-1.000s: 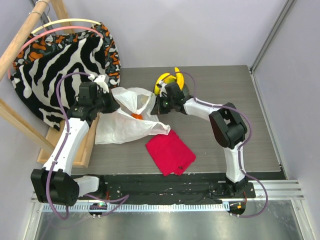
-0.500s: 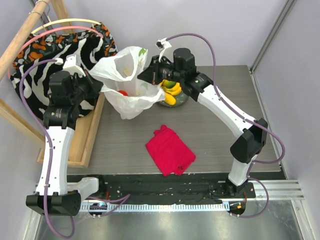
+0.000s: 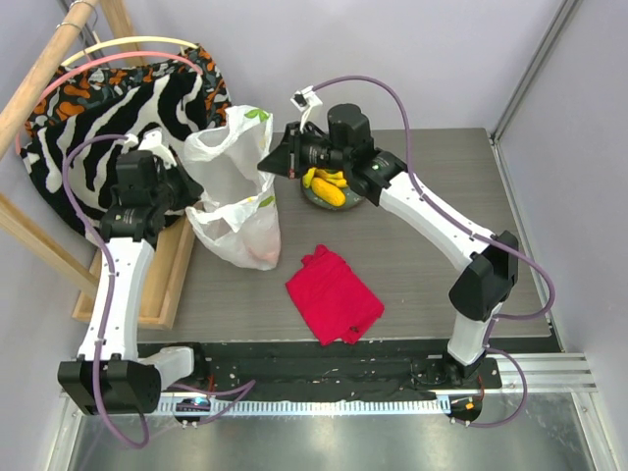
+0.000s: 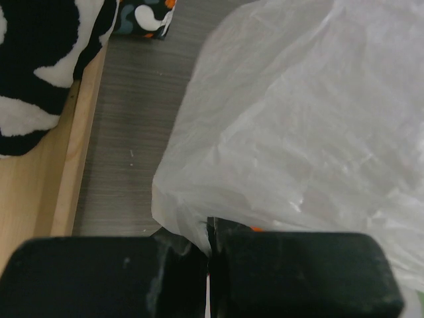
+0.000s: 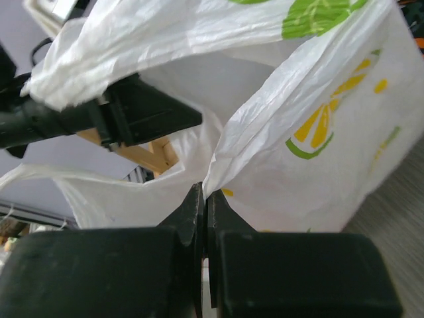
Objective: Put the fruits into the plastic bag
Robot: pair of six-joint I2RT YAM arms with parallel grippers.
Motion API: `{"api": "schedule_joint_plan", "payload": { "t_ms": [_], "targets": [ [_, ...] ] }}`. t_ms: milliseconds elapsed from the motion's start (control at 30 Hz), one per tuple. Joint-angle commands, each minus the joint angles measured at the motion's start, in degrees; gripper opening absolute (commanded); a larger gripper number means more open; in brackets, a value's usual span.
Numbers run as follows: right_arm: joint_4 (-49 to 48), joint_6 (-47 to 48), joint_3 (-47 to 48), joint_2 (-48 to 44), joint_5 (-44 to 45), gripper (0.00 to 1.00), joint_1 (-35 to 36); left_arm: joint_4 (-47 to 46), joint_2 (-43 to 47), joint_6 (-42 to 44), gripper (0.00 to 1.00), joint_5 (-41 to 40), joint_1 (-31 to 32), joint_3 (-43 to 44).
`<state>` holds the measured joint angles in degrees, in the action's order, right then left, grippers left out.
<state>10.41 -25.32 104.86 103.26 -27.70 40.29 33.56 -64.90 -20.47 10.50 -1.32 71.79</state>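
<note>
The plastic bag (image 3: 238,211), white with yellow citrus prints, hangs upright between my two grippers, its bottom near the tabletop. My left gripper (image 3: 192,193) is shut on its left rim, and the film is pinched between the jaws (image 4: 209,233). My right gripper (image 3: 266,164) is shut on the right rim (image 5: 205,193). Yellow bananas (image 3: 328,186) lie on a dark plate (image 3: 349,205) just right of the bag, under the right arm. A faint reddish tint shows through the bag's bottom (image 3: 262,257). A small orange speck (image 4: 256,229) shows beside the left fingers.
A red folded cloth (image 3: 334,295) lies on the table in front of the bag. Zebra-striped fabric (image 3: 98,118) drapes over a wooden frame (image 3: 162,285) at the left, close behind the left arm. From the right wrist, the left gripper (image 5: 142,114) is visible across the bag's mouth.
Both grippers lifted the bag off the table and spread it open. In the last half second it has come down and leftward, and its mouth has narrowed. The bananas stayed on the plate.
</note>
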Motion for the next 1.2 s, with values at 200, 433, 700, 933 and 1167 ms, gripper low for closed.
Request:
{"api": "schedule_joint_plan", "payload": {
  "t_ms": [200, 433, 700, 933, 1167],
  "targets": [
    [-5.77, -5.17, 0.25, 5.52, -1.92, 0.01, -0.12, -1.48, -3.91, 2.8, 0.0, 1.89, -2.1, -1.12],
    [-3.56, -7.82, 0.97, 9.42, -1.83, 0.18, -1.01, -0.34, -5.85, 5.35, 0.0, 2.24, -2.11, -2.71],
    [-2.77, -0.26, -3.25, 4.41, 4.58, 0.75, -1.09, 0.63, -6.73, 5.96, 0.0, 0.93, -2.55, -3.76],
    [-4.35, 6.42, -9.23, -3.5, 7.31, 0.84, -1.36, 0.98, -7.08, 5.97, 0.0, 0.57, -2.63, -3.85],
    [-6.64, 10.11, -15.47, -11.15, 11.87, 0.89, -3.29, 0.45, -7.34, 5.53, 0.0, 2.94, -2.63, -4.29]
  ]
}}
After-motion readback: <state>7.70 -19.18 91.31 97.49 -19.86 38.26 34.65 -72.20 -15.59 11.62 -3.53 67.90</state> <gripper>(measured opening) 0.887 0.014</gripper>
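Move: Both hands hold the plastic bag's rim. Its middle hangs about 8 cm left of the right hand, 1 cm back and 18 cm below. The fruit bowl lies some 8 cm ahead, 13 cm right and 34 cm below the right hand; the red cloth some 15 cm back, 14 cm right and 36 cm down. From the left hand the bag's middle is about 9 cm right, level fore and aft, and 12 cm down. Right hand lowers the bag rim about 11 cm, opens, withdraws up-right; left, still gripping, sinks some 7 cm. ##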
